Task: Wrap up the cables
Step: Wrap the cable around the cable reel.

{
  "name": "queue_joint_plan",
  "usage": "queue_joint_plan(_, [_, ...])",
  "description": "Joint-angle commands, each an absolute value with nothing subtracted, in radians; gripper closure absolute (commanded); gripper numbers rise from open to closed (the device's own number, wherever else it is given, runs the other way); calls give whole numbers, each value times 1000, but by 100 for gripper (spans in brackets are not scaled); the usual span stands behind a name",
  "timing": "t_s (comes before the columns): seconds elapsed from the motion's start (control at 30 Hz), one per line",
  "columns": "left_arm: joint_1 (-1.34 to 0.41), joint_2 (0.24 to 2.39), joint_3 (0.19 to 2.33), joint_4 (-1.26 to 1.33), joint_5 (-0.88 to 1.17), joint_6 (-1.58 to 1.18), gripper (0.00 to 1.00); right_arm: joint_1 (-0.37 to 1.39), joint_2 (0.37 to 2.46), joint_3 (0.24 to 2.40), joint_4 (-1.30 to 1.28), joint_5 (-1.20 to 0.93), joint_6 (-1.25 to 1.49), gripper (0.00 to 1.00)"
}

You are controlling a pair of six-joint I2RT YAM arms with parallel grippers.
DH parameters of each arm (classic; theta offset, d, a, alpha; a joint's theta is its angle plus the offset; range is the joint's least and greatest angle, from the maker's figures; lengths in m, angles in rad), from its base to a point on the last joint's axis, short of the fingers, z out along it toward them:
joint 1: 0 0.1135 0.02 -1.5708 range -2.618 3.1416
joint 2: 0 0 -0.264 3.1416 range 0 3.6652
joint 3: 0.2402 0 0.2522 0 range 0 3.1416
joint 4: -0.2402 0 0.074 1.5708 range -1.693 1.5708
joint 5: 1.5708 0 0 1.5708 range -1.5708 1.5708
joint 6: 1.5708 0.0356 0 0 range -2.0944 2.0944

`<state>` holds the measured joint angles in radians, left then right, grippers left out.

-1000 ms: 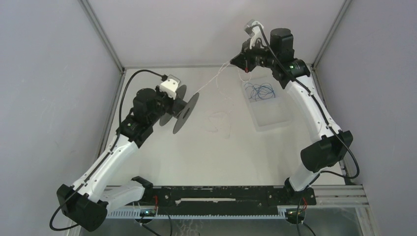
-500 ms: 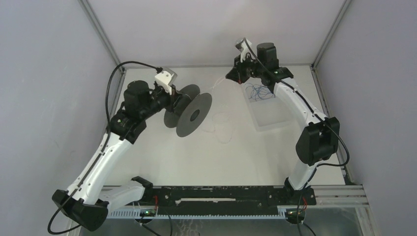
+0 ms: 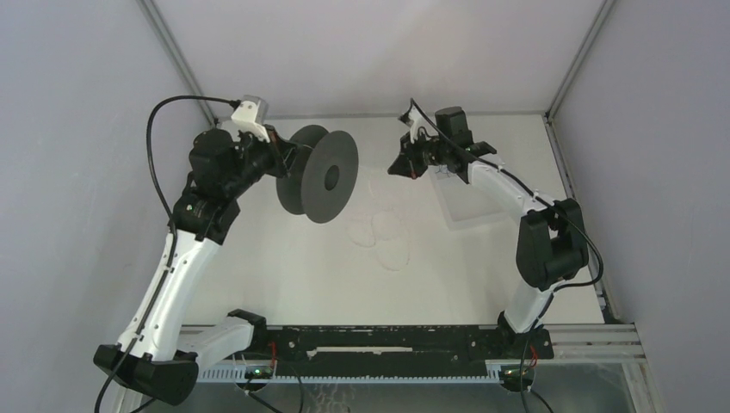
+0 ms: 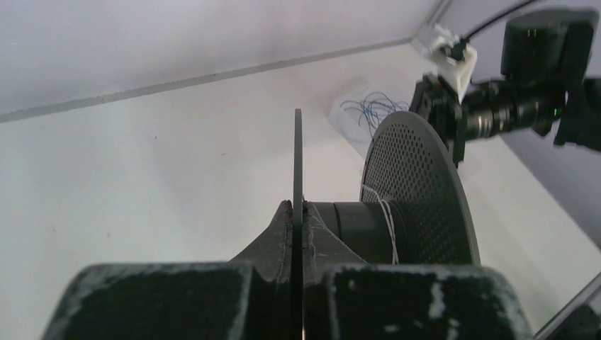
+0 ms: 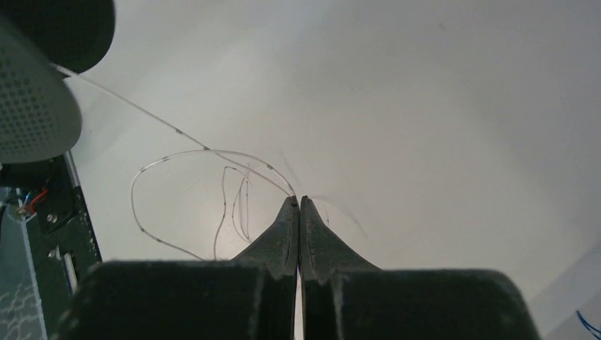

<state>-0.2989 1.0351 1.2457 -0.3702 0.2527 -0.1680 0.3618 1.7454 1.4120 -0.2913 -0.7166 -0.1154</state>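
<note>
The black spool (image 3: 318, 176) hangs in the air at the back left, its round face turned toward the camera. My left gripper (image 3: 280, 159) is shut on the spool's thin near flange (image 4: 298, 156). A few turns of the whitish cable (image 4: 388, 227) lie round the core beside the perforated far flange (image 4: 418, 191). My right gripper (image 3: 394, 168) is to the right of the spool, shut on the cable (image 5: 205, 152) at its fingertips (image 5: 298, 200). From there the cord runs to the spool's flange (image 5: 28, 113). The cable's loose loops (image 3: 379, 237) lie on the table below.
A clear tray (image 3: 469, 211) sits at the back right under the right arm, with a tangle of blue wire (image 4: 368, 110) in it. Grey walls close the table on three sides. The black rail (image 3: 387, 344) runs along the near edge.
The left arm has lifted the spool up and back to the left, turning its face toward the camera. The right gripper has come left and down. The loops on the table have shifted.
</note>
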Motion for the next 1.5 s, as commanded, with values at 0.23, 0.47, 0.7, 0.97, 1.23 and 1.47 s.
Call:
queue_joint_plan(0.23, [-260,1028,1344,-274,167,-353,100,465,1741,1400,-352,-881,-222,87])
queue_joint_plan(0.47, [-256,1030,1354,-294,127,-404,100,507,1776,1400,-402,-945,-230,68])
queue_joint_plan(0.7, [-253,1027,1362,-315,116,-421,100,501,1753,1400,-386,-916,-226,61])
queue_joint_plan(0.97, [-237,1029,1370,-339,106,-465,100,394,1716,1381,-221,-959,2,57])
queue_joint_plan(1.23, [-199,1065,1418,-377,60,-535,100,488,1664,1187,3,-884,126,51])
queue_joint_plan(1.47, [-153,1079,1427,-382,77,-584,100,560,1764,1170,108,-822,113,33])
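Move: The right hand still pinches the cable. The loose loops of cable on the table lie about 12 cm back, 4 cm left and 19 cm below it; the reel's middle is some 15 cm left, 8 cm back and 15 cm above, and the clear box roughly 19 cm right, 3 cm ahead and 18 cm below. From the left hand the loops are about 14 cm right, 5 cm back and 36 cm below. Back and to the left goes the right hand, opening to let go of the cable, then it doubles back forward and right for about 4 cm and sweeps back and left again, sinking slightly towards the loose loops, fingers over half open. The left hand keeps its grip on the reel's flange and carries it some 5 cm left and a little forward, turning about 20 degrees counter-clockwise and rolling. ##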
